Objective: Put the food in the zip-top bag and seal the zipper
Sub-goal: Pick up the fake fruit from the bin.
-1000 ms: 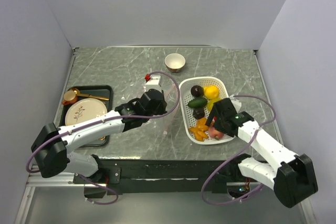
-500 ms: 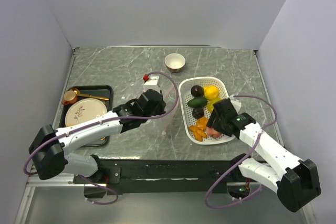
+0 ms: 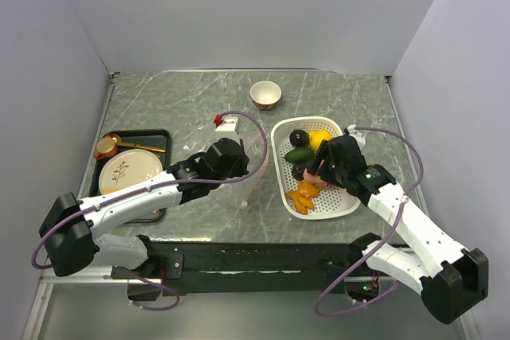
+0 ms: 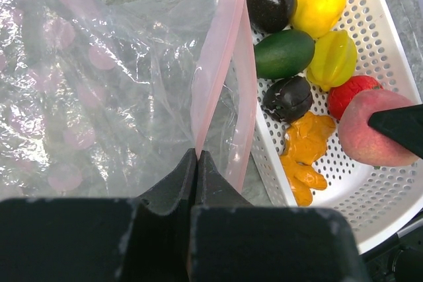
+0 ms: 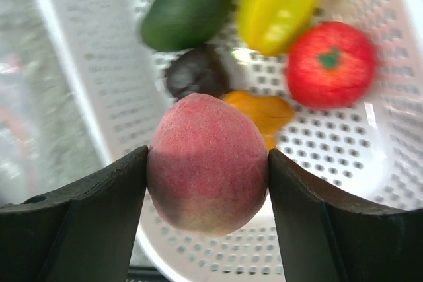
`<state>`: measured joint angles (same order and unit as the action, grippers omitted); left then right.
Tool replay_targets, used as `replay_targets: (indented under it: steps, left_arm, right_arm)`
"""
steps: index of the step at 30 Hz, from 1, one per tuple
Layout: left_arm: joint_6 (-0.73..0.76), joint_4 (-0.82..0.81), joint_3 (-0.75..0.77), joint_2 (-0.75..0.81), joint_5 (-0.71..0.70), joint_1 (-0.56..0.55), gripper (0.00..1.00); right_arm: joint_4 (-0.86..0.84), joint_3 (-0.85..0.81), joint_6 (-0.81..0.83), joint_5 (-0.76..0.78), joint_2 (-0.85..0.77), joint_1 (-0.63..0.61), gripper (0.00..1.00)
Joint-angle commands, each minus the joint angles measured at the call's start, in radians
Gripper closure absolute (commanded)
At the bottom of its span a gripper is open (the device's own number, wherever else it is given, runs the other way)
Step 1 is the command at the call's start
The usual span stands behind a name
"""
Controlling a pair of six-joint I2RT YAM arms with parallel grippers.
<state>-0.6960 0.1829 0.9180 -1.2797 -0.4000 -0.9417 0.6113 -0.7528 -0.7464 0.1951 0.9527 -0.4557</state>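
Note:
My left gripper [image 4: 197,155] is shut on the pale pink zipper [image 4: 215,64] of the clear zip-top bag [image 4: 99,97], holding its mouth up just left of the white basket [image 4: 264,156]. My right gripper [image 5: 208,163] is shut on a pink peach [image 5: 208,163], which hangs above the basket [image 3: 344,207] near its left side. In the top view the peach [image 3: 316,170] sits between the right gripper's fingers. Food still in the basket: a dark plum [image 4: 271,2], a yellow pear [image 4: 319,6], a green avocado [image 4: 284,53], a red apple [image 5: 330,64] and an orange piece [image 4: 305,153].
A white bowl [image 3: 265,94] stands at the back centre. A black tray [image 3: 160,137] at the left holds a plate [image 3: 123,171] and a cup [image 3: 106,147]. A small white and red camera sits on the left wrist.
The right gripper closed on the peach and lifted it from the basket's near end, up and to the left. The left arm shifted slightly left, still pinching the zipper.

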Motion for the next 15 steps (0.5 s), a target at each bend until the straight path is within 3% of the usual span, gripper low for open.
replay_targets:
  steps: [1, 6, 15]
  left_arm:
    - [-0.003, -0.045, -0.001, 0.025, 0.003, 0.003, 0.99]
    - [-0.013, -0.06, 0.002, -0.006, 0.02, 0.004, 0.99]
    - [-0.03, -0.079, 0.018, -0.049, 0.064, 0.003, 0.99]
  right_arm:
    - [-0.172, 0.021, 0.007, -0.149, -0.089, -0.006, 0.68]
    - [-0.338, 0.099, -0.042, -0.252, -0.15, -0.021, 0.68]
    - [-0.524, 0.129, -0.07, -0.327, -0.092, -0.077, 0.68]
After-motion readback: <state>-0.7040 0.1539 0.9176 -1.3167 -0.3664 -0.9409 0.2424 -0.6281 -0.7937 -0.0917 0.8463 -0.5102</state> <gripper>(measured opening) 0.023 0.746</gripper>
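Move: The bag mouth, the place for the peach already gripped in the right hand, stands about 18 cm to this hand's left, some 3 cm farther ahead and near its height. Below this hand, 9 or 10 cm down, the black fruit lies about 4 cm ahead and 5 cm left, the orange peppers 4 cm back and 5 cm left, and the tomato 3 cm ahead and 4 cm right. From the left hand, the mouth lies level ahead, about 3 cm right and 3 cm below. The peach, still clasped between the right fingers, is carried about 7.5 cm left towards the bag mouth, rising some 5 cm mostly early on. On the way the wrist rolls its left side up about 20 degrees, swings counter-clockwise and tips the fingers slightly upward. The shut left fingers keep their pinch on the bag edge, easing about a centimetre right and down. ##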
